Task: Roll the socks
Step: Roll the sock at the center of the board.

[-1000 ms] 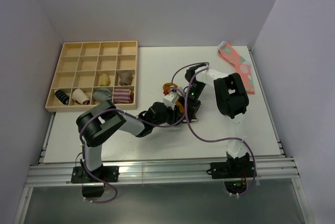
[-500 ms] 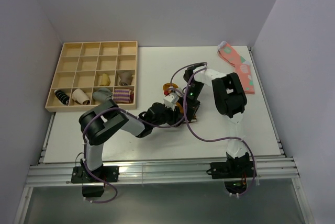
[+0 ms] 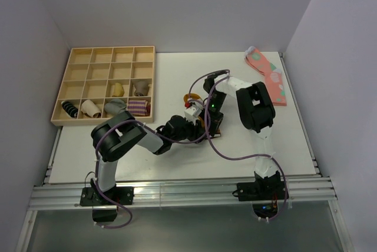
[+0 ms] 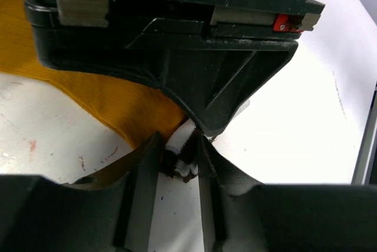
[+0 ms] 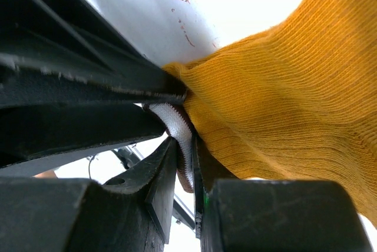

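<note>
The mustard-orange sock [image 3: 188,95] lies bunched at the table's middle, between both grippers. In the right wrist view its orange body [image 5: 277,87] fills the right side, and my right gripper [image 5: 185,146] is shut on the dark brown, white-striped cuff [image 5: 177,119]. Seen from the left wrist, the orange sock [image 4: 106,96] runs under the right gripper's black body. The cuff's end [image 4: 184,166] fills the gap between the tips of my left gripper [image 4: 178,146], which is closing on it. From above, the left gripper [image 3: 198,124] and right gripper [image 3: 207,113] meet tip to tip.
A wooden compartment tray [image 3: 82,87] at the back left holds several rolled sock bundles in its front rows. A pink spotted sock [image 3: 268,75] lies at the back right, near the table's edge and the side wall.
My left gripper's jaws have narrowed onto the cuff. The right arm's wrist has shifted slightly left, while the two grippers have barely moved.
</note>
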Action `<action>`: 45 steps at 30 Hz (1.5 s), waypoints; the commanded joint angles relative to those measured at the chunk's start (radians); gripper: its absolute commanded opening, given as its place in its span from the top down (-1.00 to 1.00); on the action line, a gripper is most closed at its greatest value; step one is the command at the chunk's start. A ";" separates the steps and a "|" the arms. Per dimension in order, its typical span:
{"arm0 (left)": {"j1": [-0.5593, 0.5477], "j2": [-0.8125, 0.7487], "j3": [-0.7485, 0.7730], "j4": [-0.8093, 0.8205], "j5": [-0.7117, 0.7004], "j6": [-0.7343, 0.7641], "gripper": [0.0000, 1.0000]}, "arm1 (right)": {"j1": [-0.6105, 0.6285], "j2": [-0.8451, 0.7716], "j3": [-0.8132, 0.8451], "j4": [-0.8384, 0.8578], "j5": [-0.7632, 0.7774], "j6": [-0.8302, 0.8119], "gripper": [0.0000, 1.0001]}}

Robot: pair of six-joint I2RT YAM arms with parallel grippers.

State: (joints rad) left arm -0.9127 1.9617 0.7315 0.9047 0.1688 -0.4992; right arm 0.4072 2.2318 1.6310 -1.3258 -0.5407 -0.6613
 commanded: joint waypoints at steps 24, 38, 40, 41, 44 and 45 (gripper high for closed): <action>0.003 0.009 0.103 -0.315 -0.029 -0.085 0.99 | -0.073 -0.256 -0.158 0.372 -0.116 0.164 0.01; 0.014 -0.006 0.262 -0.661 -0.025 -0.137 0.99 | -0.309 -0.402 -0.281 0.510 -0.217 0.164 0.01; 0.020 -0.004 0.270 -0.668 0.001 -0.150 0.99 | -0.344 -0.422 -0.309 0.534 -0.219 0.173 0.03; 0.027 -0.004 0.273 -0.675 0.018 -0.154 0.99 | -0.355 -0.423 -0.315 0.545 -0.229 0.173 0.03; 0.044 0.000 0.284 -0.693 0.055 -0.159 0.99 | -0.400 -0.423 -0.316 0.527 -0.272 0.178 0.03; 0.047 0.005 0.301 -0.708 0.060 -0.162 0.99 | -0.434 -0.423 -0.310 0.510 -0.287 0.146 0.04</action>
State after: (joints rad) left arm -0.8810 1.9518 1.0130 0.3351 0.1917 -0.6544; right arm 0.0204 1.8515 1.3136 -0.8227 -0.7563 -0.4904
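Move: The brown-and-white cuff of the mustard sock sits about 2 cm to the right of the left hand and 1 cm ahead, between its half-open fingers; the right hand still pinches the cuff at its fingertips. From the left hand the sock's toe lies some 17 cm ahead and 5 cm left, 3 cm lower. The pink sock lies about 25 cm ahead of the right hand and 25 cm to its right. The left fingers shut on the cuff's near corner and keep it pinched while that hand barely shifts and rolls about 20 degrees around its own pointing line, its top tipping forward. Once they have closed, the right fingers, opening, release the cuff and draw off forward, right and up, some 11 cm across and 5 cm higher, turning clockwise. ##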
